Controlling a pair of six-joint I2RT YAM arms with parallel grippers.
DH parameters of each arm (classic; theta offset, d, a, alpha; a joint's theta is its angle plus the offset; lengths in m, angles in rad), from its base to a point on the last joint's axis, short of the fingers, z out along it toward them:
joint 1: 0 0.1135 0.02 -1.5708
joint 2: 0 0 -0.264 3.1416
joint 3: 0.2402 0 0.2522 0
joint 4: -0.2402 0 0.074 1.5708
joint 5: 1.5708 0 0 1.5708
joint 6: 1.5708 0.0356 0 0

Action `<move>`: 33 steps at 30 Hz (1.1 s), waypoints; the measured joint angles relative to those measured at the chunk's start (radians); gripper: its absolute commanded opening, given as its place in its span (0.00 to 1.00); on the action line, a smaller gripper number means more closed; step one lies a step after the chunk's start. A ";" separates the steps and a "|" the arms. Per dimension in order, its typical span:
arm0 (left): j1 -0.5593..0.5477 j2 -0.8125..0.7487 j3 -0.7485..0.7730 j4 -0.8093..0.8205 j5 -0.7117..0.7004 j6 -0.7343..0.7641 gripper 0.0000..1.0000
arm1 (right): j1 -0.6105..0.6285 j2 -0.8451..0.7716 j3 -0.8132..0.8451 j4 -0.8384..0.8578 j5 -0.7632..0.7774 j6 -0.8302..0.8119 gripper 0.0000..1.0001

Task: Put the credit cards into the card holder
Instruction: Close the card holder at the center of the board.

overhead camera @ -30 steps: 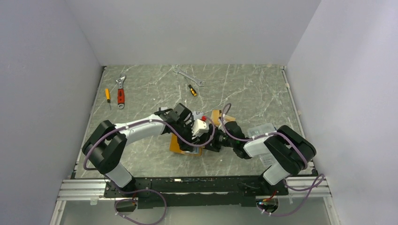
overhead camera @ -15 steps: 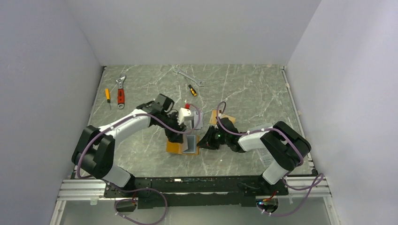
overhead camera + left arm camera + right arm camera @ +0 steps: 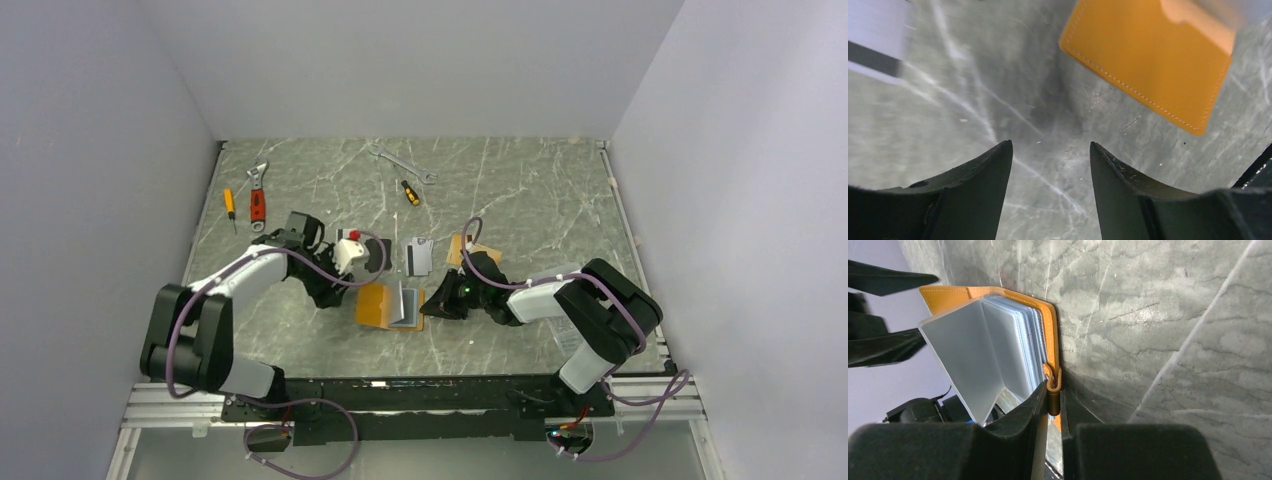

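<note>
The orange card holder lies open near the table's front, its clear pockets fanned upward. My right gripper is shut on the holder's small snap tab at its right edge. Just beyond the holder, a silver-grey credit card with a black stripe lies flat on the table; another one shows in the left wrist view. An orange-tan card lies to its right, partly under a cable. My left gripper is open and empty, just left of the holder.
Tools lie at the back of the table: a steel wrench, a small screwdriver, a red-handled adjustable wrench and a yellow screwdriver. Grey walls close in the table on three sides.
My left gripper pulled back leftward off the holder, still open. The right gripper closed on the snap tab. The silver card and the open holder are now uncovered.
</note>
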 measured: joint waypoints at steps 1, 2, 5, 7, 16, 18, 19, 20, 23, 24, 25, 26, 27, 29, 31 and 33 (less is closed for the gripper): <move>-0.005 0.034 -0.018 0.006 -0.010 0.003 0.63 | 0.000 0.000 0.000 0.000 0.000 0.000 0.12; -0.011 0.058 -0.029 0.010 -0.016 0.005 0.63 | 0.000 0.000 -0.001 0.002 0.000 0.001 0.13; -0.053 0.080 -0.042 0.037 -0.031 0.015 0.63 | 0.000 0.000 -0.005 0.009 0.000 0.005 0.16; -0.101 0.081 -0.042 0.059 -0.031 0.013 0.63 | 0.000 0.000 -0.007 0.013 0.000 0.005 0.21; -0.266 0.083 0.027 0.063 -0.013 -0.035 0.63 | 0.000 -0.023 -0.024 0.049 -0.012 0.005 0.44; -0.292 0.090 0.044 0.068 -0.003 -0.047 0.63 | 0.001 -0.024 -0.027 0.058 -0.016 0.005 0.44; -0.306 0.094 0.053 0.068 0.002 -0.055 0.63 | 0.001 -0.024 -0.029 0.063 -0.016 0.005 0.44; -0.317 0.097 0.060 0.069 0.007 -0.063 0.63 | 0.001 -0.024 -0.031 0.066 -0.016 0.005 0.44; -0.348 0.097 0.082 0.066 0.018 -0.082 0.63 | 0.001 -0.022 -0.032 0.070 -0.017 0.004 0.43; -0.359 0.097 0.093 0.066 0.022 -0.089 0.63 | 0.001 -0.021 -0.032 0.070 -0.018 0.003 0.43; -0.368 0.097 0.102 0.066 0.025 -0.095 0.63 | 0.001 -0.021 -0.032 0.070 -0.018 0.003 0.45; -0.378 0.097 0.110 0.067 0.030 -0.100 0.63 | 0.001 -0.020 -0.031 0.070 -0.019 0.001 0.47; -0.390 0.097 0.118 0.068 0.035 -0.107 0.63 | 0.001 -0.020 -0.031 0.070 -0.020 0.000 0.50; -0.412 0.102 0.130 0.069 0.039 -0.116 0.63 | 0.002 -0.020 -0.027 0.074 -0.028 -0.003 0.56; -0.439 0.124 0.148 0.074 0.041 -0.122 0.63 | 0.006 -0.019 -0.018 0.072 -0.034 -0.006 0.68; -0.467 0.155 0.166 0.083 0.040 -0.128 0.63 | 0.009 -0.025 -0.010 0.071 -0.041 -0.008 0.78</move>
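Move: The card holder lies open to the left hand's right, with the middle of its orange left cover about 8 cm right, 3 cm back and 4 cm below that hand. The stacked card pages are some 15 cm right and 3 cm back, the black card about 9 cm right and 9 cm ahead. The right hand already pinches the holder's strap right at its fingertips; from there the cover's middle is about 12 cm left, level fore and aft. The left hand, fingers kept open, first dips about 3 cm beside the orange cover, then sweeps some 15 cm to the right and a little back, climbing nearly 5 cm from its low point and turning about 20 degrees clockwise, to bring its fingertips against the cover's outer face and swing it up towards the pages. Meanwhile the right hand holds still at first, then opens its fingers to let go of the strap and eases up about 2 cm, staying beside the holder's right edge. ##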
